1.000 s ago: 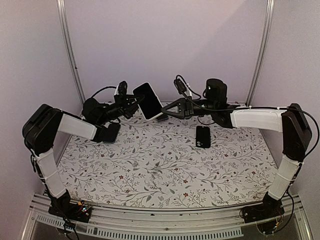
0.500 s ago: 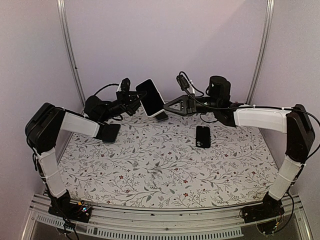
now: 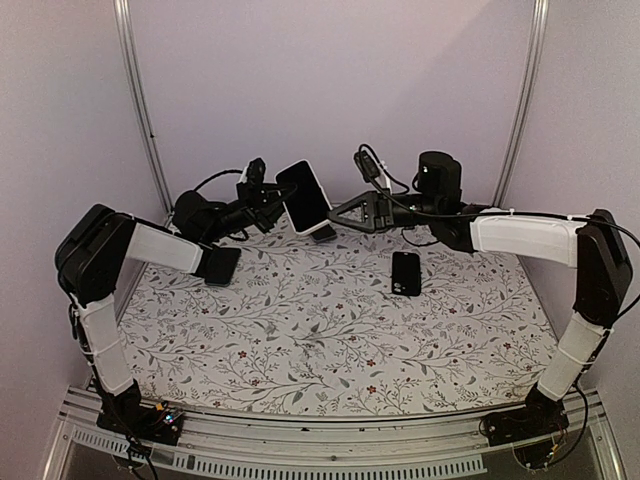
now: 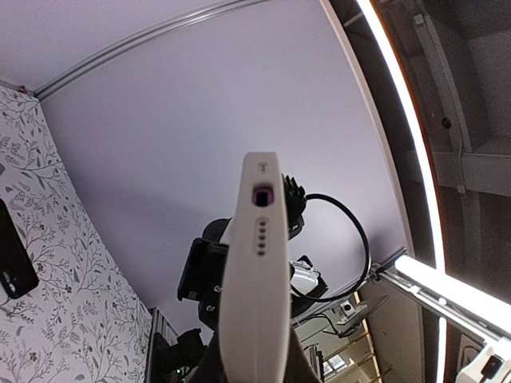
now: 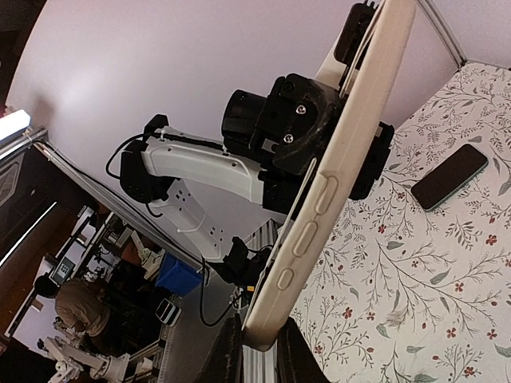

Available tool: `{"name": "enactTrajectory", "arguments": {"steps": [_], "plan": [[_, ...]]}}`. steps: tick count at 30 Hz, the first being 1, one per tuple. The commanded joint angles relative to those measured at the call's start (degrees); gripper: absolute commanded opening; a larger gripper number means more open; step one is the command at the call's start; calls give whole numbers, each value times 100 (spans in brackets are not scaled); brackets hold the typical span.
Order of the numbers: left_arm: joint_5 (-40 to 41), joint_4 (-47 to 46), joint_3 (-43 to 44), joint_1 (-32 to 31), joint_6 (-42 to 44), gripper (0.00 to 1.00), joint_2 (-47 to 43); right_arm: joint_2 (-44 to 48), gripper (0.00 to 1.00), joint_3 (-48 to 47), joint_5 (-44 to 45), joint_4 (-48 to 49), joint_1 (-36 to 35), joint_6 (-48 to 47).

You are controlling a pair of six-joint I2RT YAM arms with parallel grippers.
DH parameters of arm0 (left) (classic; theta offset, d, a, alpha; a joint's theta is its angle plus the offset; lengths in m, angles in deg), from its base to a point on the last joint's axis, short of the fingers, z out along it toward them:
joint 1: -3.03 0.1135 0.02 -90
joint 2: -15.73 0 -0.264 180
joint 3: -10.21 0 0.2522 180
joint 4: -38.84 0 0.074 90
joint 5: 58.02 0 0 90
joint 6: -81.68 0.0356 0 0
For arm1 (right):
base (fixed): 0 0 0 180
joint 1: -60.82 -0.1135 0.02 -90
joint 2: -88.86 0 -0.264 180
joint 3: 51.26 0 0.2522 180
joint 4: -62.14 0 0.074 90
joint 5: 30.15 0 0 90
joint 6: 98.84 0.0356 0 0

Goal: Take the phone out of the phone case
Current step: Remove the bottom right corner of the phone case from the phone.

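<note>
A phone with a black screen (image 3: pixel 304 195) sits in a cream phone case (image 3: pixel 314 170) and hangs tilted in the air over the back of the table. My left gripper (image 3: pixel 276 204) is shut on its left side, and my right gripper (image 3: pixel 328 226) is shut on its lower right corner. In the left wrist view the case's end (image 4: pixel 255 263), with port and speaker holes, rises from between my left gripper (image 4: pixel 254 369). Seen from the right wrist, the case's button edge (image 5: pixel 319 203) runs up from my right gripper (image 5: pixel 257 349).
A dark phone (image 3: pixel 405 273) lies flat on the floral table cover right of centre. Another dark flat device (image 3: pixel 222 265) lies at the left under the left arm. Lilac walls and metal posts (image 3: pixel 140 100) close in the back.
Both grippers have carried the cased phone slightly right and up, and it now stands a little more upright. Both grips are unchanged.
</note>
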Motion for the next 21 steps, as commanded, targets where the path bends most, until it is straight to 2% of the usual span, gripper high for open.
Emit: {"name": "enactTrajectory", "arguments": {"steps": [1,5,9,15,21], "plan": [[20,285,179,-405,40,0,54,194,14,-208,161,132,-286,-538],[29,484,252,-342,229,0,-23,247,31,-187,318,-123,-257,-579],[31,689,299,-280,373,0,-115,274,43,-101,325,-121,-217,-470],[34,686,244,-227,332,0,-128,417,48,57,431,-66,-166,-484],[85,270,141,-182,-82,0,-65,589,51,292,202,318,-28,-319]]}}
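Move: The right fingers are shut on the bottom right corner of the phone case, about 1 cm to their left and level. From the left hand, still gripping the case's far-left side, that corner is roughly 7 cm right and 5 cm back. From the right hand, a black phone lies on the table some 18 cm right, 7 cm ahead and 30 cm below; a dark phone is about 26 cm left, 9 cm ahead, equally low. Right fingers open halfway, releasing the case corner, while the left hand carries the case about 2 cm right towards them. ##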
